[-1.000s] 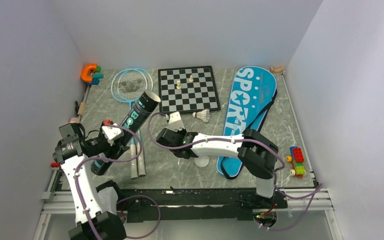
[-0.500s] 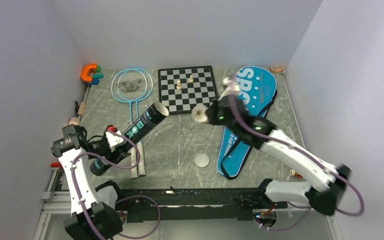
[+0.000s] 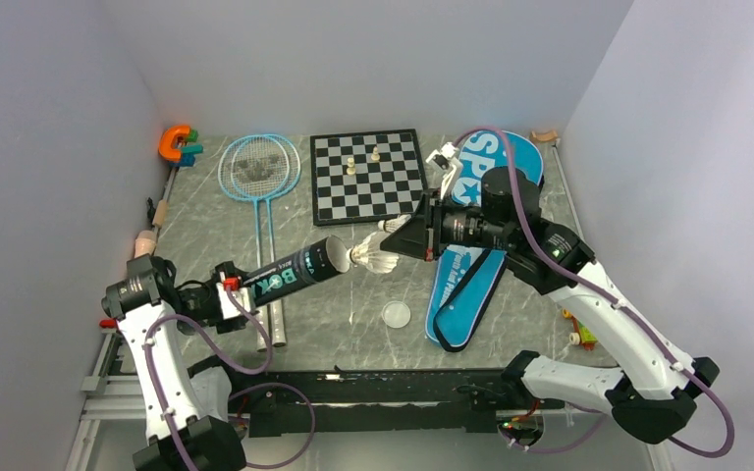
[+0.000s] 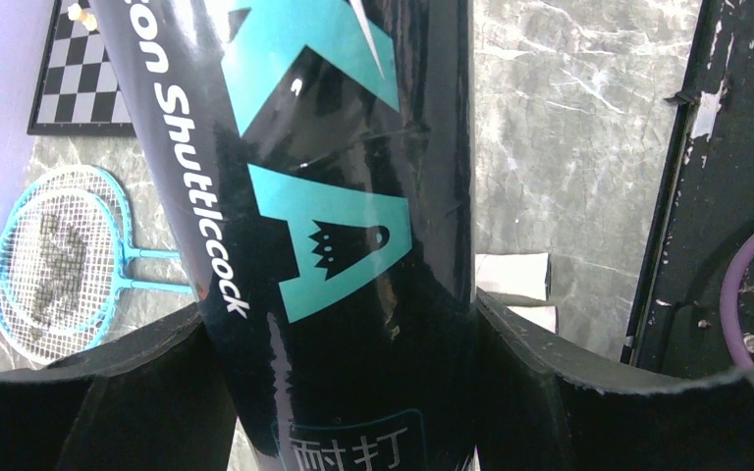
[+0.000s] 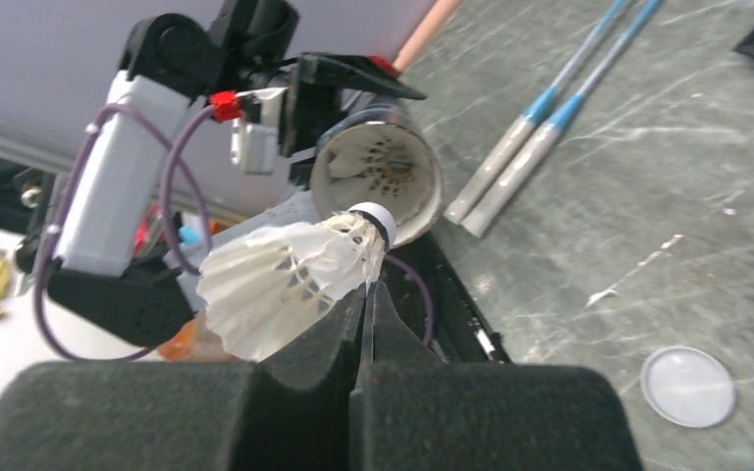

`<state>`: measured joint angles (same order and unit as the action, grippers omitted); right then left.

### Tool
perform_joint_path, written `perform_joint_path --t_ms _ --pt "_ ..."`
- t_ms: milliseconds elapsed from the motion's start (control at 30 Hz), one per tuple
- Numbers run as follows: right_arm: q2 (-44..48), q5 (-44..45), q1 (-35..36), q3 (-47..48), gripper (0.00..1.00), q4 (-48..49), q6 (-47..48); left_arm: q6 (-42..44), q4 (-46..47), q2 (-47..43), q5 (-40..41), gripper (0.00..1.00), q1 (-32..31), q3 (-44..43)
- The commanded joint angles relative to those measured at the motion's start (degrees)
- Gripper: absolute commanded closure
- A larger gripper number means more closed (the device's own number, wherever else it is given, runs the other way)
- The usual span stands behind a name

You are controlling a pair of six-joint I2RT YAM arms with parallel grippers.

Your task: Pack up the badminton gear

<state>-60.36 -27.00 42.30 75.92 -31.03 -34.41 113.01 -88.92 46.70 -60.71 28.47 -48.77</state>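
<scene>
My left gripper is shut on the black lettered tube and holds it tilted above the table, open mouth toward the right. In the left wrist view the tube fills the space between the jaws. My right gripper is shut on a white feather shuttlecock, its cork just in front of the tube's mouth. White feathers show inside the tube. The shuttlecock sits pinched at the fingertips of my right gripper. Two light-blue rackets lie at the back left. The blue "SPORT" bag lies under the right arm.
A chessboard with pale pieces lies at the back centre. An orange C-shaped toy sits in the back left corner. A round clear lid lies near the front. The racket handles end beside the left gripper. Walls close three sides.
My right gripper has carried the shuttlecock from beside the chessboard up to the tube's mouth. My left gripper has turned the tube and swung its mouth to the right.
</scene>
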Motion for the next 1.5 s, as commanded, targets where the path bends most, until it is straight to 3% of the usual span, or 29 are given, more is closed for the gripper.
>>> perform_joint_path --t_ms 0,300,600,633,767,867,1067,1467 --pt "-1.05 -10.26 -0.3 0.54 1.0 5.1 -3.03 4.56 -1.08 -0.62 -2.39 0.73 -0.47 -0.15" --pt "-3.87 -12.73 -0.22 -4.95 1.0 16.74 -8.7 3.37 -0.99 -1.39 -3.54 0.74 -1.19 -0.52" --pt "-6.06 -10.43 -0.23 -8.24 1.0 21.67 -9.4 2.83 -0.99 -1.63 -3.63 0.74 -1.14 -0.79" --pt "-6.34 -10.4 -0.2 -8.31 0.93 22.03 -9.56 2.79 -0.99 -1.62 -3.74 0.74 -1.18 -0.8" --pt "-7.11 -8.08 -0.17 -8.93 0.47 21.66 -9.11 2.53 -0.99 -1.54 -4.15 0.75 -1.2 -0.96" --pt "-6.39 -5.43 -0.23 -8.67 0.36 18.87 -7.19 2.09 -1.07 -1.44 -4.08 0.75 -1.22 -1.02" --pt "-4.47 -0.86 -0.29 -6.63 0.29 11.52 -2.64 2.13 -0.99 -1.39 -4.13 0.76 -1.22 -0.88" --pt "-8.33 1.88 4.17 -5.85 0.25 11.22 -2.08 1.07 -0.99 -1.67 -5.43 0.76 -1.22 -1.94"
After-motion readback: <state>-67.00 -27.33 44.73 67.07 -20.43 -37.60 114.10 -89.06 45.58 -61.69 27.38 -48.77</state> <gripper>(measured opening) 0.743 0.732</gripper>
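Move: About 11 cm to the left of the right hand, barely 1 cm farther out and 6 cm lower, is the tube mouth, open towards it. The last loose shuttlecock lies on the table some 25 cm ahead, 2 cm to the right and 30 cm below; the round lid is about 1 cm back, 2 cm right and 32 cm below. From the left hand the tube mouth is roughly 22 cm right, 3 cm ahead and 13 cm up. Carrying the held shuttlecock cork first into the tube mouth, the right hand goes some 4 cm left, sinking about 3 cm as it gets there, then opens wide and lets go of the skirt. With open fingers it sinks another 3 cm beside the mouth, easing slightly forward. The left hand holds the tube nearly still. ##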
